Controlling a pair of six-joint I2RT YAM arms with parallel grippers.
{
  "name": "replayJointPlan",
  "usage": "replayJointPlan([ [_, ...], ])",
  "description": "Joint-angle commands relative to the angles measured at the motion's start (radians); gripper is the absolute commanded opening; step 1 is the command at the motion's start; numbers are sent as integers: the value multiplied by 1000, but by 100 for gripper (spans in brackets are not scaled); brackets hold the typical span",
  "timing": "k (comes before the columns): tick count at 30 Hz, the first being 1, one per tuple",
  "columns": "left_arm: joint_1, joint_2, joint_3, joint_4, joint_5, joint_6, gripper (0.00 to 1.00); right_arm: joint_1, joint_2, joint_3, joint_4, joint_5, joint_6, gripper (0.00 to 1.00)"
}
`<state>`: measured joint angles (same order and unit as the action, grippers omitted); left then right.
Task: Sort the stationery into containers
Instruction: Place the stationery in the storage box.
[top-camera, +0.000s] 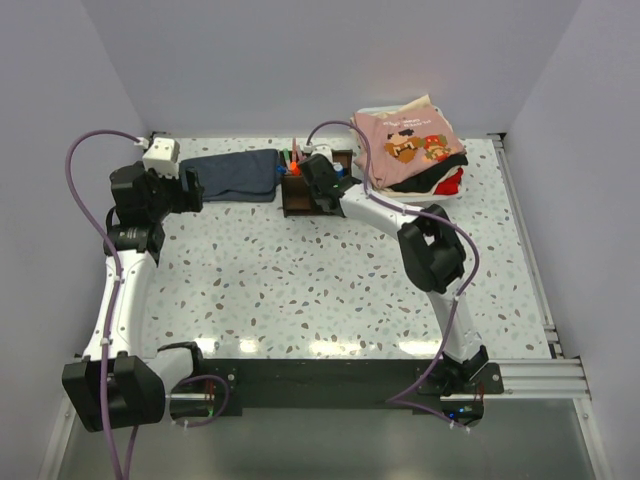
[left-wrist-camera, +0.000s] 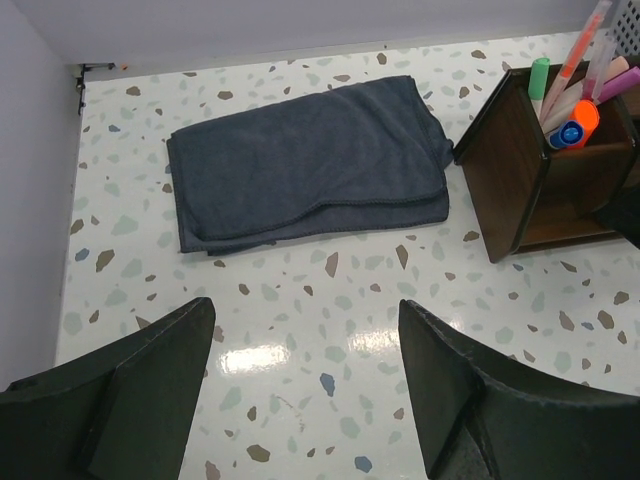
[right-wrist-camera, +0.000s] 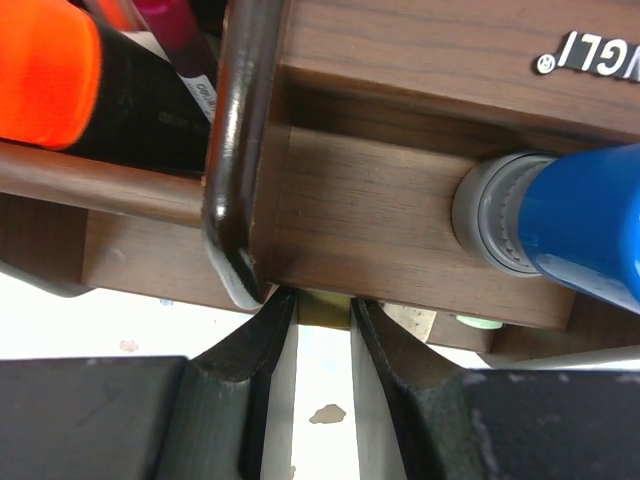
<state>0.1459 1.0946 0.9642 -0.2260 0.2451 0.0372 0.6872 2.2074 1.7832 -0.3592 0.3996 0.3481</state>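
Observation:
The dark brown wooden organiser (top-camera: 297, 195) stands at the back of the table. Its tall compartment holds coloured-capped pens (left-wrist-camera: 570, 80) and a black-orange marker (right-wrist-camera: 50, 75). A blue-capped bottle (right-wrist-camera: 585, 230) lies in a lower compartment. My right gripper (right-wrist-camera: 324, 312) is down at the organiser's low front edge, its fingers close together (right-wrist-camera: 325, 310). Just behind that edge, a pale green eraser (right-wrist-camera: 478, 322) peeks out. My left gripper (left-wrist-camera: 305, 320) hangs open over bare table, left of the organiser (left-wrist-camera: 530, 190), with nothing between its fingers.
A folded dark blue cloth (left-wrist-camera: 310, 160) lies just beyond the left gripper, left of the organiser. A pile of pink clothes (top-camera: 410, 145) sits to the organiser's right at the back. Walls close off the table at the left and back.

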Motion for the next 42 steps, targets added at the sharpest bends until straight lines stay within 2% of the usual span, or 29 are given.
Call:
replayJointPlan([
  [1,12,2,31,33,25,-19,79,-5,8,33,42,39,23,0],
  [3,12,4,31,31,26,-19,79,-3,9,31,43,42,23,6],
  [4,14,2,31,31,28,-19,79,-5,11,33,45,44,22,21],
  [7,14,1,33,31,33,-22,79,-5,6,30,46,45,19,39],
  [15,18,-6,31,34,48,-30,79,-5,-21,7,42,51,19,46],
  [25,21,-25,21,36,74,-58,79,6,-95,-34,19,35,32,46],
  [36,23,-59,24,37,92,-60,79,78,-264,-159,-20,-19,63,46],
  [40,21,-73,25,24,97,-43,79,86,-324,-214,-8,-25,25,52],
  [42,21,-79,27,10,109,-42,79,83,-370,-266,19,-41,-53,57],
])
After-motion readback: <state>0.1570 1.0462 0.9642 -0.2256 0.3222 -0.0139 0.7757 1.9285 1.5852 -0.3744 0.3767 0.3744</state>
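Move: At the mouth of the storage box's bottom compartment, the right fingers already hold the yellow block; its place there is about 1 cm ahead and 1 cm below. In that compartment the white eraser lies some 4 cm right and 1 cm ahead. The blue-topped bottle stands on the shelf above, about 7 cm right, 4 cm ahead and 6 cm up. From the left hand, the yellow block is roughly 30 cm right, 11 cm ahead and 17 cm below. Opening its fingers at the bottom compartment's mouth, the right hand lets go of the yellow block while staying nearly in place, then pulls back and up about equally, some 6 cm each way, away from the storage box, with the fingers widening slightly more at the end. The empty left hand meanwhile drifts up and right by 1 to 2 cm. ##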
